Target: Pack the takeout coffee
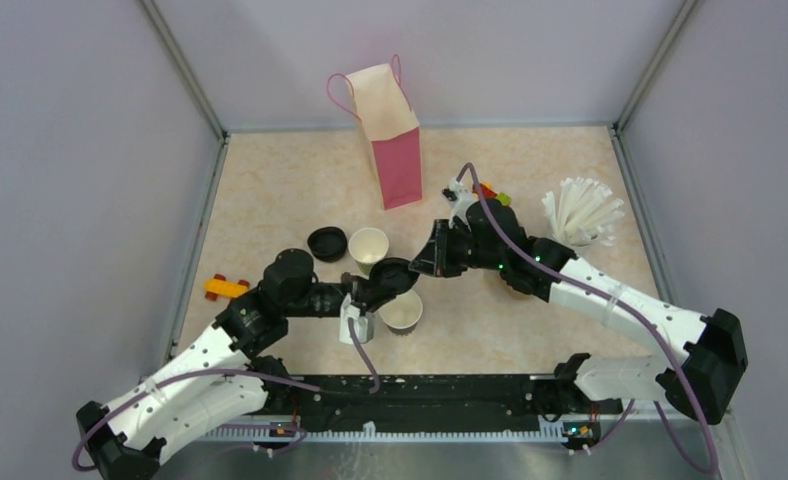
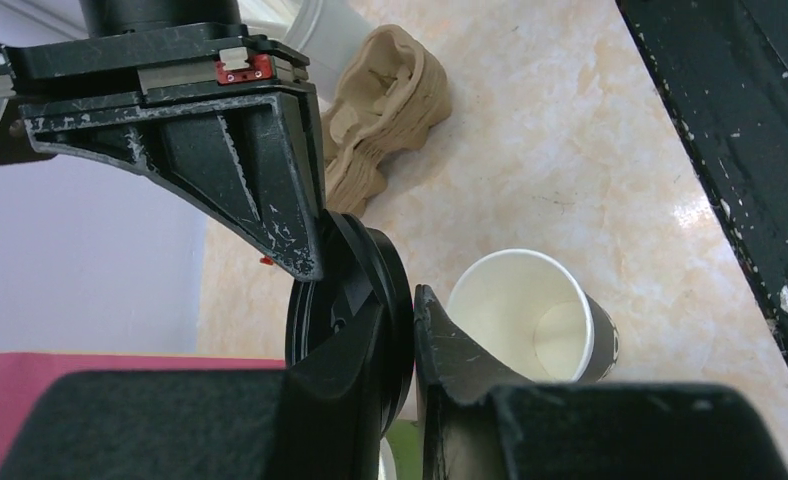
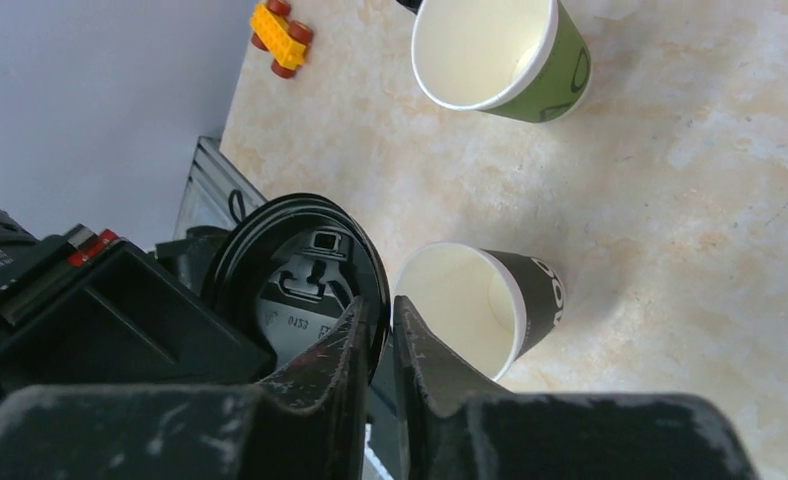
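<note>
A black paper cup (image 1: 402, 312) (image 2: 530, 320) (image 3: 480, 300) stands open on the table, pale inside, with white lettering on its side. Just above and left of it a round black lid (image 1: 392, 275) (image 2: 365, 265) (image 3: 300, 260) is held on edge between both grippers. My left gripper (image 1: 368, 290) (image 2: 405, 300) is shut on the lid's rim. My right gripper (image 1: 425, 262) (image 3: 380, 305) straddles the opposite rim, its jaws parted a sliver with a thin gap beside the rim. A second black lid (image 1: 327, 243) lies flat on the table to the left.
A green cup (image 1: 368, 245) (image 3: 500, 50) stands open behind the lid. A pink paper bag (image 1: 395, 150) stands at the back. White straws (image 1: 582, 212) are at the right, a brown pulp carrier (image 2: 385, 110) under the right arm, and a yellow toy (image 1: 225, 288) (image 3: 282, 35) at the left.
</note>
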Controlling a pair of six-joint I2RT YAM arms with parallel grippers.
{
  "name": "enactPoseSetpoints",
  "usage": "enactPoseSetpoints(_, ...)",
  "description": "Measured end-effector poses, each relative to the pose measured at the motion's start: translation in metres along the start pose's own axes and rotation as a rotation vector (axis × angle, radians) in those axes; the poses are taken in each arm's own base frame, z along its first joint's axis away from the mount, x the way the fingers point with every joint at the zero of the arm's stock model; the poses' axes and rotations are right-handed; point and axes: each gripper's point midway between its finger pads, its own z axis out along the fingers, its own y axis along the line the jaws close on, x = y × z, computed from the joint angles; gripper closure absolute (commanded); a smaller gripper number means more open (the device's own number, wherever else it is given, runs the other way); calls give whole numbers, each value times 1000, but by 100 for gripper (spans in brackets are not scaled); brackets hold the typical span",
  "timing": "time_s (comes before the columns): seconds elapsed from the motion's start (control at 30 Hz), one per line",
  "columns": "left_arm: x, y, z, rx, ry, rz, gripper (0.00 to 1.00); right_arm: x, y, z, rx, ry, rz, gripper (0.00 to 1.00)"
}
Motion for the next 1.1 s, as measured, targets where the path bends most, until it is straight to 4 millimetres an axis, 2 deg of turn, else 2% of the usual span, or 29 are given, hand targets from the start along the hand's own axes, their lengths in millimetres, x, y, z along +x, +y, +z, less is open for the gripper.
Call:
enactPoseSetpoints(0.1,-4,3,-3,-41,-13,-59,85,-7,3,-2,-9,-33,-5,64)
enactPoseSetpoints(0.2,-10,10,-5,-96,-34,-142,85,-19,6,-12,-4,-95,-12,52)
enactPoseSetpoints(0.27,-13,18,-6,-148,-44,-232,85,-29,7,-25,0,-171,-29,43)
enactPoseSetpoints(0.3,-13,24,-6,-188,-50,-298,80,-35,7,-34,-3,-216,-44,36)
enactPoseSetpoints(0.33,-13,28,-6,-216,-51,-352,78,-40,9,-44,-15,-261,-62,26)
enactPoseSetpoints(0.37,-13,32,-7,-247,-56,-413,76,-44,11,-54,-34,-310,-85,21)
enactPoseSetpoints(0.47,-11,43,-6,-335,-57,-680,75,-55,21,-85,-122,-471,-197,19)
enactPoseSetpoints(0.6,-21,60,-5,-410,-104,-995,74,-56,27,-103,-192,-603,-409,19)
enactPoseSetpoints(0.7,-35,70,-8,-450,-186,-1179,74,-53,40,-102,-219,-652,-599,15)
enactPoseSetpoints(0.83,-54,78,-11,-453,-295,-1363,75,-35,62,-81,-209,-645,-858,9)
enactPoseSetpoints(0.93,-62,82,-14,-455,-340,-1439,75,-15,73,-61,-194,-627,-1037,7)
enactPoseSetpoints(1.0,-65,84,-17,-461,-358,-1463,76,-1,76,-54,-191,-630,-1133,7)
enactPoseSetpoints(1.1,-65,88,-23,-496,-361,-1455,71,-5,74,-57,-132,-673,-1171,8)
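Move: Both hands still grip one black lid between them, fingers facing. The black cup stands about 1 cm back and 2 cm to the right of the left hand, 15 cm below. The green cup is 11 cm ahead of and 4 cm left of that hand, at the cup's height; a loose lid lies 15 cm ahead, 13 cm left, 19 cm below. From the right hand the black cup is some 5 cm back, 2 cm left and 14 cm lower. Letting go of the lid, the right fingers spread wide while that hand lifts about 10 cm and sweeps right off it, then curls back left and towards the base, sinking slightly, its wrist turning some 75 degrees until the fingers are near level. The left hand, fingers still nearly shut, climbs 11 cm and a little forward away from the black cup, rolling about 90 degrees; the lid comes out of its grip. ##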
